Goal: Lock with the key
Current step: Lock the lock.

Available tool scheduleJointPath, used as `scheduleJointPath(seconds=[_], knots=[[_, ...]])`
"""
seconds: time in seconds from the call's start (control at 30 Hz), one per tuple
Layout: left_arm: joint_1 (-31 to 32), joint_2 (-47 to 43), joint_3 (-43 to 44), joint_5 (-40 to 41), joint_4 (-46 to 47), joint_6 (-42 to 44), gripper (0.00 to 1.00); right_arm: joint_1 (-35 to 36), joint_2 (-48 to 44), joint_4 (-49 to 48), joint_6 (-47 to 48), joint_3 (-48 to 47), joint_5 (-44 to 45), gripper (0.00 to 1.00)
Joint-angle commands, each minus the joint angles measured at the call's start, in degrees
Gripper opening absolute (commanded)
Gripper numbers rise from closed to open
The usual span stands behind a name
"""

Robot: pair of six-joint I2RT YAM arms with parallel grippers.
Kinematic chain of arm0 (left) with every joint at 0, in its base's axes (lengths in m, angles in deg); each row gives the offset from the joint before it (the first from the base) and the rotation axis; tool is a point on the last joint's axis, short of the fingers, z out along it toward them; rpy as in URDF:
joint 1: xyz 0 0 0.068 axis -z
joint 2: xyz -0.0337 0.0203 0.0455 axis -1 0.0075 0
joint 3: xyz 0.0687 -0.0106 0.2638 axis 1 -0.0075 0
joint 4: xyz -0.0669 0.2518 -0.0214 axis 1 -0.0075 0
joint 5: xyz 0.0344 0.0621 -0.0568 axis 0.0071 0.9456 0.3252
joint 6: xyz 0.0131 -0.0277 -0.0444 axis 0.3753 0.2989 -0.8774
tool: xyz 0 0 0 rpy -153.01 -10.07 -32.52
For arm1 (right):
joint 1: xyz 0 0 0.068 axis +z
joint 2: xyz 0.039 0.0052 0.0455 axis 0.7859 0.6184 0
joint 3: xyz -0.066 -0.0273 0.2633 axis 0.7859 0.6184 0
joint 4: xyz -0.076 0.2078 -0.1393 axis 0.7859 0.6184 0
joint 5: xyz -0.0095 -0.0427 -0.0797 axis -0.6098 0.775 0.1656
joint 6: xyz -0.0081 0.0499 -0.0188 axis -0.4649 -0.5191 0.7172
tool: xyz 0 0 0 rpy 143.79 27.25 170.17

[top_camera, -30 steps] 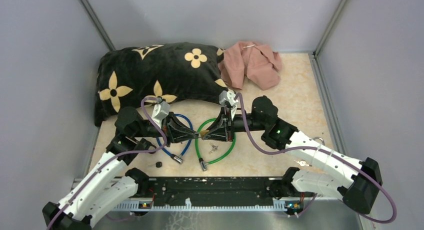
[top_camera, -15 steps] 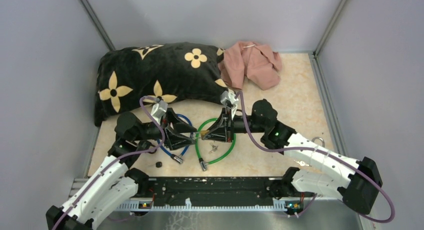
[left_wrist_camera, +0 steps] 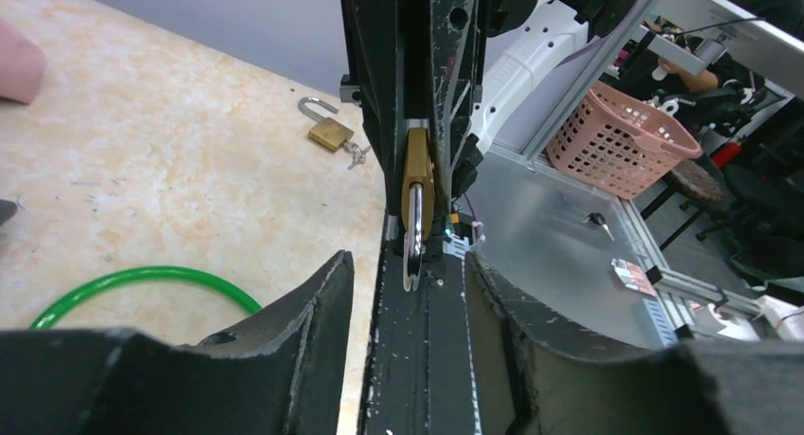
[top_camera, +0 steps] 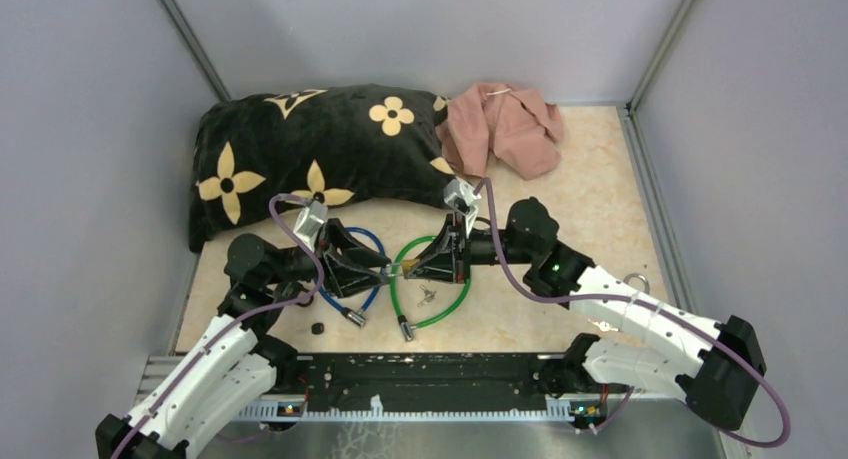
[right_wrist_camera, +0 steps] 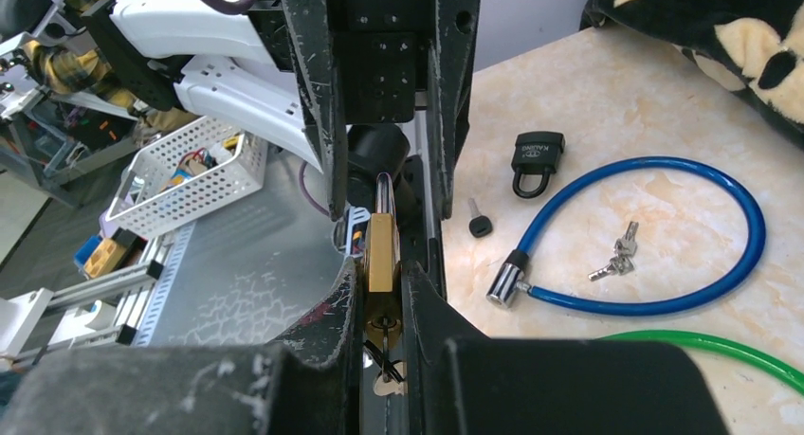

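Note:
A brass padlock (right_wrist_camera: 382,250) is held off the table, with my right gripper (right_wrist_camera: 382,269) shut on its body. A key (right_wrist_camera: 381,338) sits in its keyhole, between my right fingers. The silver shackle (left_wrist_camera: 413,247) points at my left gripper (left_wrist_camera: 408,261), which stands open just short of it, fingers (left_wrist_camera: 318,321) on either side and touching nothing. In the top view the two grippers face each other, left gripper (top_camera: 376,272) and right gripper (top_camera: 408,269), with the padlock (top_camera: 404,269) between them. It is seen edge-on, so whether the shackle is closed does not show.
A blue cable lock (right_wrist_camera: 664,304) with keys (right_wrist_camera: 616,255) and a green cable lock (top_camera: 440,314) lie under the grippers. A black padlock (right_wrist_camera: 537,160) and black key (right_wrist_camera: 479,223) lie near. A second brass padlock (left_wrist_camera: 327,132) lies right. A black pillow (top_camera: 310,149) and pink cloth (top_camera: 505,129) lie behind.
My left gripper has opened, let go of the padlock's shackle end and drawn back a little to the left. The right gripper keeps its hold and has barely moved.

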State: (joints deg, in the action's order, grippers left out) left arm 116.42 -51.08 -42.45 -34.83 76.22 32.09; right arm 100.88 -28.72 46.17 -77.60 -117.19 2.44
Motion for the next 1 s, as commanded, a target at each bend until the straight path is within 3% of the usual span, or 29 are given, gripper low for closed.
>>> scheduleJointPath(seconds=[0.0, 0.27, 0.47, 0.6, 0.83, 0.97], knots=[[-0.21, 0.97, -1.14, -0.74, 7.64, -3.91, 0.43, -0.41, 0.78, -5.96, -0.95, -2.03, -1.9, 0.0], [1.78, 2.33, -0.86, -0.91, 7.27, -4.69, 0.0, -0.39, 1.91, -7.48, -1.48, -2.52, -2.06, 0.0], [3.22, 3.5, -0.89, 1.66, 12.35, -6.34, 0.0, 0.45, 5.17, -14.37, -3.49, -0.48, -1.05, 0.0], [5.54, 4.97, -0.47, 3.35, 14.36, -5.61, 0.0, 2.65, 9.07, -13.45, -1.4, -2.58, -0.37, 0.0], [9.03, 6.6, -2.81, 6.37, 11.87, -4.69, 0.0, 3.0, 9.28, -24.37, -6.98, -0.23, 2.15, 0.0], [8.84, 5.64, -6.2, 9.49, 10.12, -4.84, 0.0, 2.86, 6.71, -20.34, -5.53, -1.15, 4.79, 0.0]])
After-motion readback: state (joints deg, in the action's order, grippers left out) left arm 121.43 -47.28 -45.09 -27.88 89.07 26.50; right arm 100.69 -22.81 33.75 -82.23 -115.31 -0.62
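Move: The padlock's shackle is about 2 cm to the right of my left hand, level with it and already between its open fingertips; the brass lock body, held in my right fingers, is about 4 cm to the right. From my right hand the body is 1 cm and the shackle 3 cm to the left. On the table some 28 cm below my left hand, the green cable loop is centred 5 cm ahead and 7 cm to the right, the blue one 6 cm ahead and 9 cm to the left. I first shut my left fingers around the padlock's shackle, hardly shifting that hand, while my right fingers keep their pinch on the brass body. Then I drive the two hands together to press the shackle into the body: my left goes about 1.5 cm right and rises some 1 cm, my right comes about 1.5 cm left. ##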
